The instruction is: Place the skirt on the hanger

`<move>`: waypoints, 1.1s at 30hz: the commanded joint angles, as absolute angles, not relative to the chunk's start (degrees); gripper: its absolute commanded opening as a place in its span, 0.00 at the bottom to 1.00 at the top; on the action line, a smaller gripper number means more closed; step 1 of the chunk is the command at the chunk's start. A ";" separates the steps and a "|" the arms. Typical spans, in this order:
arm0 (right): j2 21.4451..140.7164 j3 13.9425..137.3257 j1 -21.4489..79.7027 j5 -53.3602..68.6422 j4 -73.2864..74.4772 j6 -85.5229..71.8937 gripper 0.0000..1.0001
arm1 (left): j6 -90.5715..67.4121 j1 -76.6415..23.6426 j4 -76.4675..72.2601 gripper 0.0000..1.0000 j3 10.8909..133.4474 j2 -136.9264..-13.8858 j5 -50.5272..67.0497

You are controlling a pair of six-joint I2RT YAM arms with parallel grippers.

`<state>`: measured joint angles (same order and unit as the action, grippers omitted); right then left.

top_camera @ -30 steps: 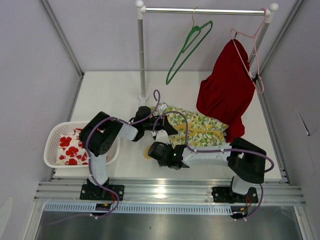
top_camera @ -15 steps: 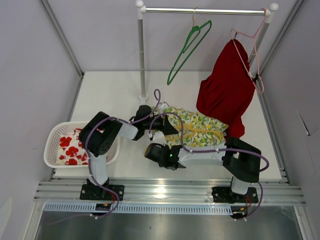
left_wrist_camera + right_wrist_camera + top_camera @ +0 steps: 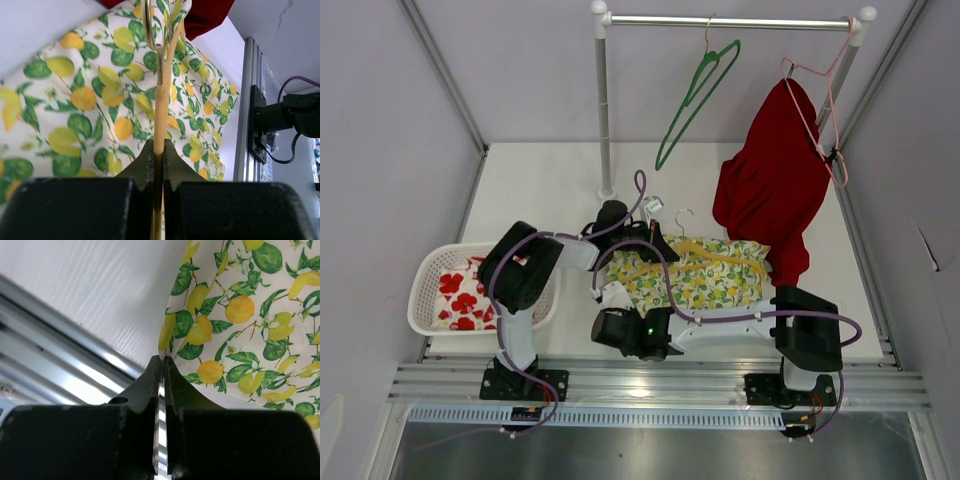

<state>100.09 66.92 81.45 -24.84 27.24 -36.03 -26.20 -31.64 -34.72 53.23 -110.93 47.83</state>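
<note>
The skirt (image 3: 705, 278), white with lemons and green leaves, lies spread on the table between the arms. A yellow hanger (image 3: 712, 246) lies along its far edge, its metal hook (image 3: 682, 215) sticking out. My left gripper (image 3: 645, 240) is shut on the hanger's yellow bar (image 3: 161, 107); in the left wrist view the bar runs straight out between the left gripper (image 3: 158, 146) fingertips over the skirt (image 3: 95, 95). My right gripper (image 3: 610, 298) is shut on the skirt's near left corner. In the right wrist view the right gripper (image 3: 161, 360) pinches the skirt's (image 3: 240, 310) edge.
A white basket (image 3: 426, 268) with red-flowered cloth stands at the left. Behind stands a clothes rack (image 3: 604, 110) with a green hanger (image 3: 695, 95) and a red garment (image 3: 770, 185) on a pink hanger. A metal rail (image 3: 650, 385) runs along the near edge.
My right gripper shut on the skirt's corner and drew it left and nearer. The skirt now lies flatter and wider. The left gripper shifted slightly farther back with the hanger.
</note>
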 commanded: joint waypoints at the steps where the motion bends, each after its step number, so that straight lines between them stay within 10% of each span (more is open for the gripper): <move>1: 99.67 70.31 83.84 -23.82 28.47 -37.79 0.00 | -22.24 -30.41 -32.35 0.00 55.72 -110.13 46.14; 33: 92.99 65.04 90.17 -21.35 29.09 -36.83 0.00 | -24.87 -28.92 -35.77 0.00 50.28 -98.02 48.25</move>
<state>95.66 64.82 88.77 -21.76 30.06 -36.40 -25.43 -29.58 -31.99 51.11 -104.27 49.25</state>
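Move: The right hand, already gripping the skirt's near-left edge, has the table's front edge some 7 cm behind it and 4 cm below; the skirt's middle lies about 12 cm ahead and 13 cm to its right. The left hand holds the yellow hanger by its left shoulder, with the hook roughly 8 cm ahead and 4 cm right, and the skirt's middle about 4 cm back, 4 cm right and 5 cm below. Right hand draws the pinched skirt edge back about 6 cm, while left lifts the gripped hanger some 3 cm. ##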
